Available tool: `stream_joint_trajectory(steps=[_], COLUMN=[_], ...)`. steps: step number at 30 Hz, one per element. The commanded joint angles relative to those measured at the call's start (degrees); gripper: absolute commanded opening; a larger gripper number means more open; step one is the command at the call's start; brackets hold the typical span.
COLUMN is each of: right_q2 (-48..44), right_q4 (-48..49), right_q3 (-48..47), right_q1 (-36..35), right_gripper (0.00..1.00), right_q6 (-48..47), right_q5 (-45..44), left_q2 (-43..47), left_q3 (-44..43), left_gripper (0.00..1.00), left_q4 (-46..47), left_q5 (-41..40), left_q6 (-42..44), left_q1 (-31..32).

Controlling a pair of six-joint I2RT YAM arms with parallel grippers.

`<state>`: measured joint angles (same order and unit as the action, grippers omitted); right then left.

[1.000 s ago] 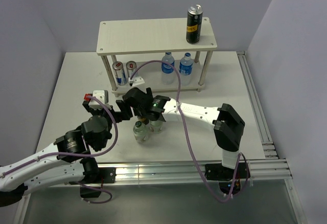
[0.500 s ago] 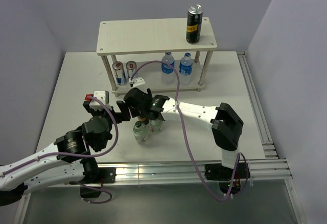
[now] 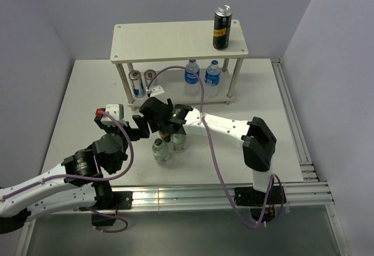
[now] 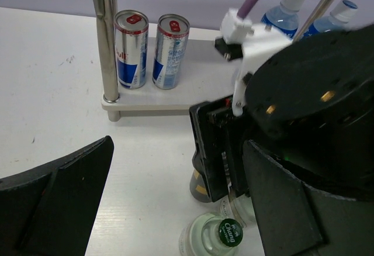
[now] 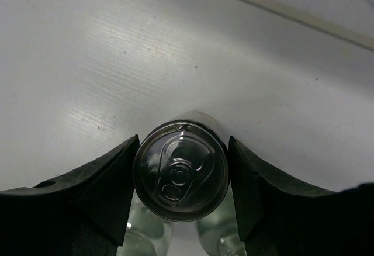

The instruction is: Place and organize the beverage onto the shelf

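Note:
A black can [image 5: 180,171] with yellow marks stands on the table [image 3: 87,92]. My right gripper [image 5: 182,151] is over it, both pads against its sides. In the left wrist view only the can's base [image 4: 201,186] shows under that gripper. Two green-capped glass bottles [image 3: 159,151] [image 3: 178,143] stand just near of it. My left gripper [image 4: 175,209] is wide open, to the left of the bottles, holding nothing. The shelf [image 3: 169,40] stands at the back with another black can [image 3: 221,28] on its top board.
On the shelf's lower board stand two Red Bull cans [image 3: 136,83] [image 3: 150,79] on the left and two blue-capped water bottles [image 3: 191,75] [image 3: 213,76] on the right. A purple cable [image 3: 201,92] loops over the right arm. An aluminium rail [image 3: 292,121] edges the table's right side.
The right gripper's jaws have closed in onto the black can, and its head has shifted slightly left and away. The left arm has stayed put.

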<state>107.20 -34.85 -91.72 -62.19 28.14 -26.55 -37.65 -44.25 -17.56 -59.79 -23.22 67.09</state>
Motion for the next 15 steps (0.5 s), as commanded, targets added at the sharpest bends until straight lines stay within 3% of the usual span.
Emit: stream_joint_trajectory(steps=[1, 15], right_q2=[-3.04, -1.91], right_q4=[-1.97, -19.71], right_q3=[-9.34, -49.41], right_q1=[0.49, 12.97], right_gripper=[0.0, 0.0], right_q6=[-2.56, -10.55], right_q5=[-3.69, 0.35], left_q2=[-0.06, 0.47], left_q3=[-0.4, -0.4], left_gripper=[0.99, 0.99], left_q4=[3.94, 3.94], left_q5=[0.82, 0.55], left_q6=[-0.24, -0.33], left_q1=[0.59, 0.59])
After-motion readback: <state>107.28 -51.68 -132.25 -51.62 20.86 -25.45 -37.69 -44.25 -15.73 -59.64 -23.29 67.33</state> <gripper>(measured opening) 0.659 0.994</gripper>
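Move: The right hand already has the black can between its fingers. The shelf's top board has its middle about 28 cm ahead, 7 cm to the right and 18 cm up; the other black can stands on it, some 27 cm ahead and 21 cm right. The near green bottle is about 7 cm back and 2 cm left, the far green bottle 3 cm back and 6 cm right. From the left hand the top board is roughly 34 cm ahead, 14 cm right and 4 cm up. Still pinching the black can between its pads, the right hand hoists it fast, about 23 cm up, clear of the green bottles and towards the shelf's top board. The rise bends forward by some 8 cm, then also to the right late on, while the wrist tips the fingers up and rolls by roughly 20 degrees in all; the grip keeps its width. ##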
